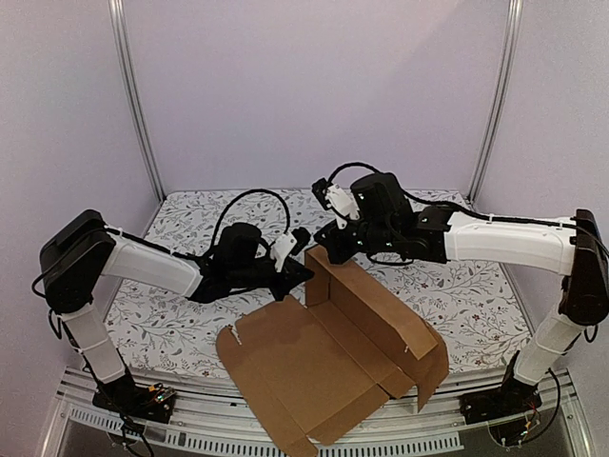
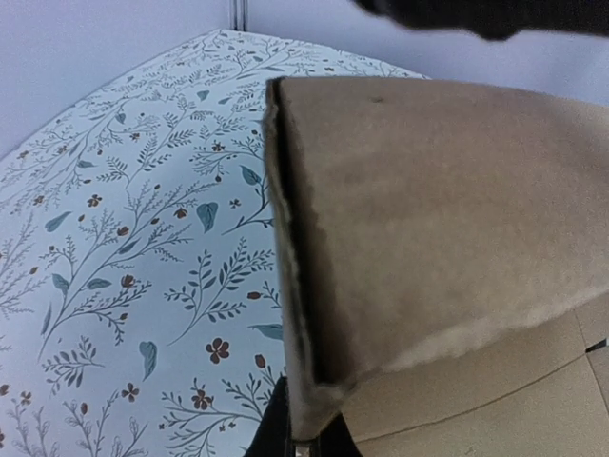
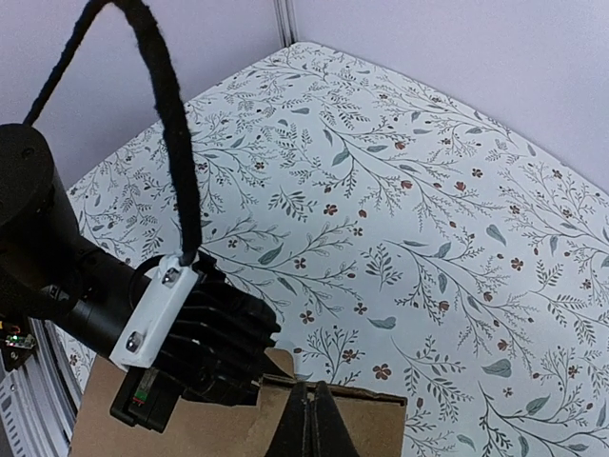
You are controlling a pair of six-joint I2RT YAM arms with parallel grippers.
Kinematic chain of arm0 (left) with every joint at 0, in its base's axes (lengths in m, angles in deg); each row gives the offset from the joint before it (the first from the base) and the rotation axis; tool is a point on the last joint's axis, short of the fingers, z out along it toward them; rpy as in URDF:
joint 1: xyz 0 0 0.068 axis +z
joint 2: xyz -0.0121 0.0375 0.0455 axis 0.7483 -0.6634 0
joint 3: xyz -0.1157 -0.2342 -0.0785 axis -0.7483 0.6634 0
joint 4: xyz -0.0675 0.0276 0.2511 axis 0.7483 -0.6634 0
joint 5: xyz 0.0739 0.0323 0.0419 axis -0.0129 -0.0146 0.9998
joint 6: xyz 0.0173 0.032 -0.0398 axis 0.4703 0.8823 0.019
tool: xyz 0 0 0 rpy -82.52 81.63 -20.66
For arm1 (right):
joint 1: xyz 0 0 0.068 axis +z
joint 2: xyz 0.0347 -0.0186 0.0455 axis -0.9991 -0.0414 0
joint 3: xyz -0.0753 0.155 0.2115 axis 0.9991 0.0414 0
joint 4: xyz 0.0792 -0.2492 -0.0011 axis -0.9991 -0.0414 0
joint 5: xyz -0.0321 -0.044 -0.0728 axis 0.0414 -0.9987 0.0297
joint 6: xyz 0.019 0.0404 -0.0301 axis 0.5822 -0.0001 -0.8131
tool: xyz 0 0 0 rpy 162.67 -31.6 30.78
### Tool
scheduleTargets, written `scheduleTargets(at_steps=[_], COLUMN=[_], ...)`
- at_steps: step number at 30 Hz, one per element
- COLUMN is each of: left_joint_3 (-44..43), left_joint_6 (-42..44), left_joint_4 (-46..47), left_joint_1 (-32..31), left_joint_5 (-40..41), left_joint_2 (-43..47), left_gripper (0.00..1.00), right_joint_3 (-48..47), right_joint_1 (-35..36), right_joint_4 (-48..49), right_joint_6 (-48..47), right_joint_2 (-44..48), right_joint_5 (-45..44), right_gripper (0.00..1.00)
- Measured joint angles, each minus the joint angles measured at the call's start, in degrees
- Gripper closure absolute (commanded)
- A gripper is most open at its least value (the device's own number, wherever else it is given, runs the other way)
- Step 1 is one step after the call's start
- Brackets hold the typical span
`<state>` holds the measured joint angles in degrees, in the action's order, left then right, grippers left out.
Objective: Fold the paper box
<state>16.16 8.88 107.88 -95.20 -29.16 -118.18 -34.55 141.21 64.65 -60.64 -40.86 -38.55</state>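
Note:
The paper box (image 1: 333,371) is a brown cardboard sheet lying at the table's near middle, with its right long wall and far-end flap raised. My left gripper (image 1: 301,270) is shut on the far flap's corner. In the left wrist view that flap (image 2: 428,238) fills the right side, and its lower corner is pinched at my left gripper (image 2: 306,440). My right gripper (image 1: 322,252) hovers at the flap's top edge. In the right wrist view its fingers (image 3: 310,395) are pressed together with nothing between them, in front of the cardboard edge (image 3: 447,424). The left gripper's black body (image 3: 190,343) sits just to their left.
A floral tablecloth (image 1: 190,324) covers the table. White walls and two aluminium posts (image 1: 133,95) enclose the back and sides. A metal rail (image 1: 285,433) runs along the near edge. The left arm's black cable (image 3: 176,124) loops up in the right wrist view.

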Motion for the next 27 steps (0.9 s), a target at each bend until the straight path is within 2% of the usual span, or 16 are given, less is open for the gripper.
scheduleTargets(at_steps=[9, 14, 18, 27], left_joint_3=[0.61, 1.33, 2.16, 3.13], left_joint_6=[-0.04, -1.33, -2.14, -3.02], left_joint_4=[0.81, 2.32, 3.17, 6.14], left_joint_1=[-0.26, -0.35, -0.66, -0.76], left_joint_5=[0.63, 1.03, 1.29, 3.23], left_joint_2=[-0.20, -0.44, -0.85, -1.60], left_gripper=[0.94, 0.75, 0.67, 0.63], right_joint_3=[1.01, 2.49, 3.56, 4.85], right_joint_1=[0.02, 0.28, 0.85, 1.49], right_joint_4=[3.69, 6.43, 8.31, 10.86], right_joint_6=[1.36, 1.73, 1.79, 2.62], right_joint_2=[-3.89, -3.89, -3.89, -3.87], right_joint_5=[0.13, 0.07, -0.11, -1.20], right_gripper=[1.00, 1.00, 1.00, 1.00])
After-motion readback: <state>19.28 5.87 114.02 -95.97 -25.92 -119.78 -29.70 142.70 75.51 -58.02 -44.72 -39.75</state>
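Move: The right hand, shut, hovers over the left end of the box's top strip: that end is about 3 cm below it and 2 cm to its left. The strip's middle is some 8 cm to its right, 8 cm back and 3 cm below. The wide unfolded panel lies some 25 cm back, 8 cm left and 20 cm below it. The left hand still pinches the end flap's upright edge; the flap's middle is 3 cm to its right, 1 cm ahead and 2 cm above. Down first, about 3 cm, and nearly 2 cm leftward, the right hand brings its shut fingertips onto the strip's left end beside the left hand, then stays low there. Meanwhile the left hand, almost in place, opens its fingers to roughly a third and lets go of the end flap's edge, sinking about 1.5 cm alongside. ##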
